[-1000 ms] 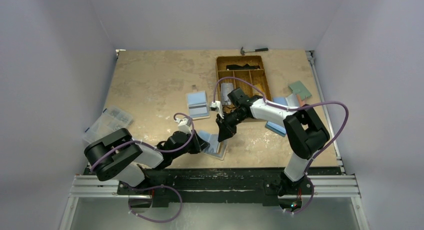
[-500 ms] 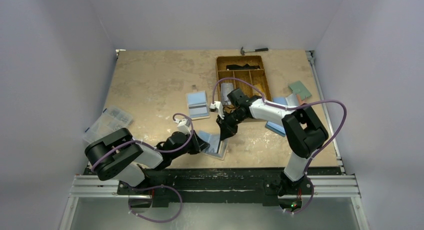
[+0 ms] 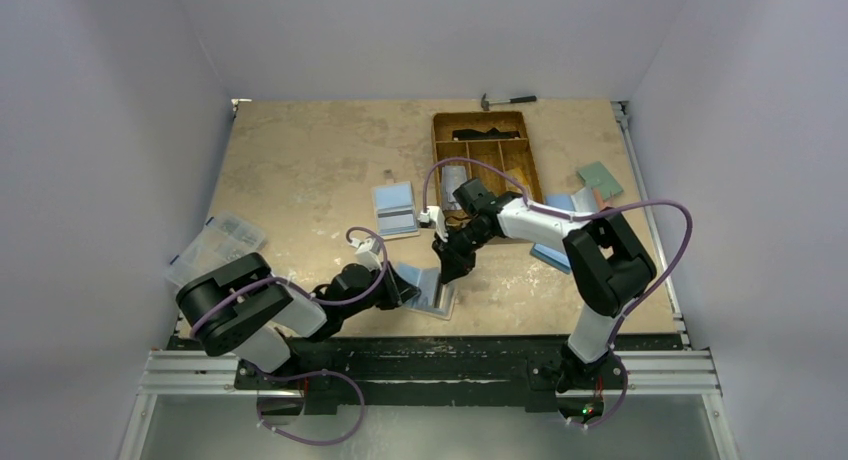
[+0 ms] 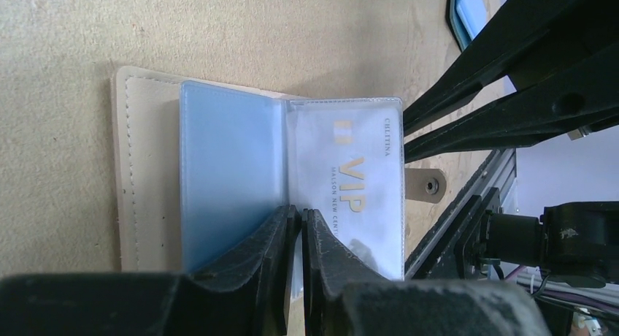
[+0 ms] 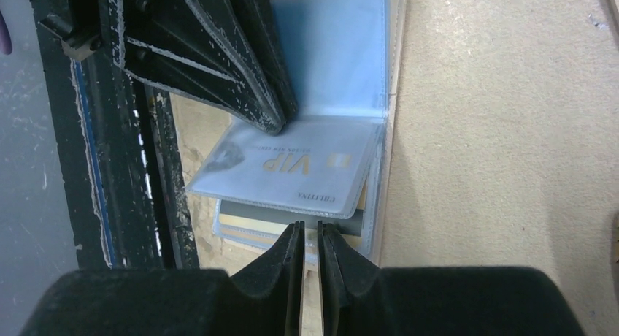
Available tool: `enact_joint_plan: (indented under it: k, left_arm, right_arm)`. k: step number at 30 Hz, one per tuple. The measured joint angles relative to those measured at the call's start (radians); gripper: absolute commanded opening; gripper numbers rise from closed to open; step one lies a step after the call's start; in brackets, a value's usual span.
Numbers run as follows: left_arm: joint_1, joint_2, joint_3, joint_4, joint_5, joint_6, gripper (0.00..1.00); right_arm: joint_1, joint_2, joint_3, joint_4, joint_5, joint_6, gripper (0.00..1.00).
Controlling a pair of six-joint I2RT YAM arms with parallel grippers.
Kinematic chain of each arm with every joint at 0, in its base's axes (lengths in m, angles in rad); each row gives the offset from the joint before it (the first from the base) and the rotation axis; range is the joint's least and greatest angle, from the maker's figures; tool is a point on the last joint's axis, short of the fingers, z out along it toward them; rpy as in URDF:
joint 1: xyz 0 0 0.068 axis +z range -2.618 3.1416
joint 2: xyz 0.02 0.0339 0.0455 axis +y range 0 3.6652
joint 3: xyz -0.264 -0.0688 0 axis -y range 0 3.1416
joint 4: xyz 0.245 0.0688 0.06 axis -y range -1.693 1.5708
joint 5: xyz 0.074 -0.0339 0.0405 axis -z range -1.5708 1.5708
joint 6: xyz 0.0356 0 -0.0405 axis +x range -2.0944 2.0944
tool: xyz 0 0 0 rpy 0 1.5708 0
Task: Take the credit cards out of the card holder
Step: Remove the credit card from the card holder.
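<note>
The tan card holder (image 3: 430,292) lies open near the table's front edge. In the left wrist view I see its tan cover (image 4: 142,175), a blue leaf (image 4: 230,168) and a clear leaf holding a pale VIP credit card (image 4: 354,182). My left gripper (image 4: 300,213) is shut at the fold, with a thin pale leaf edge between its jaws. That VIP leaf (image 5: 292,168) is raised in the right wrist view, and another card (image 5: 244,210) with a grey stripe shows beneath it. My right gripper (image 5: 311,226) is at that lower leaf's edge. Its jaws are a narrow slit apart, with nothing visibly gripped.
A brown compartment tray (image 3: 485,145) and a hammer (image 3: 507,101) are at the back. A clear organiser box (image 3: 215,242) sits at the left edge. A blue booklet (image 3: 395,210) lies mid-table, with blue and green flat items (image 3: 598,180) at the right. A black rail (image 5: 109,168) runs beside the holder.
My right gripper has barely moved over the holder. The left gripper and the holder stay where they were.
</note>
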Motion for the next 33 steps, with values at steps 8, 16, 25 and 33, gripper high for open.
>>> enact_joint_plan:
  k: [8, 16, 25, 33]
  left_arm:
    - [0.002, 0.012, -0.002, 0.034, 0.023, -0.011, 0.35]
    - [0.002, -0.031, -0.026, 0.069, 0.054, -0.028, 0.6]
    - [0.002, -0.214, -0.05, -0.096, 0.045, -0.009, 0.76]
    - [0.0, -0.309, -0.05, -0.208, 0.013, -0.006, 0.81]
  right_arm:
    - [0.035, 0.0, 0.0, 0.063, 0.033, 0.058, 0.2]
    - [0.074, 0.0, 0.0, 0.137, 0.045, 0.158, 0.19]
    - [0.096, 0.055, 0.029, 0.174, -0.016, 0.226, 0.2]
    - [0.109, 0.09, 0.038, 0.175, -0.092, 0.247, 0.22]
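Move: The raised clear VIP sleeve of the open card holder stands with its middle some 4 cm left of the right hand, level fore and aft and about 1 cm lower; its free edge is at those fingertips. The blue flap is about 8 cm left, straight across; the card pocket is 2 cm back, 1 cm left; the second blue holder is some 15 cm ahead, 11 cm left. From the left hand, the sleeve is 3 cm ahead, 4 cm right, about level. The VIP sleeve is pushed over to the left by the nearly shut right fingertips, which bear on its free-edge side and travel about 6 cm left towards the blue flap, easing back 2 cm late on. The left fingers, close together at the sleeve's fold, spread wide and come away, rising about 3 cm while shifting slightly back and then left. ##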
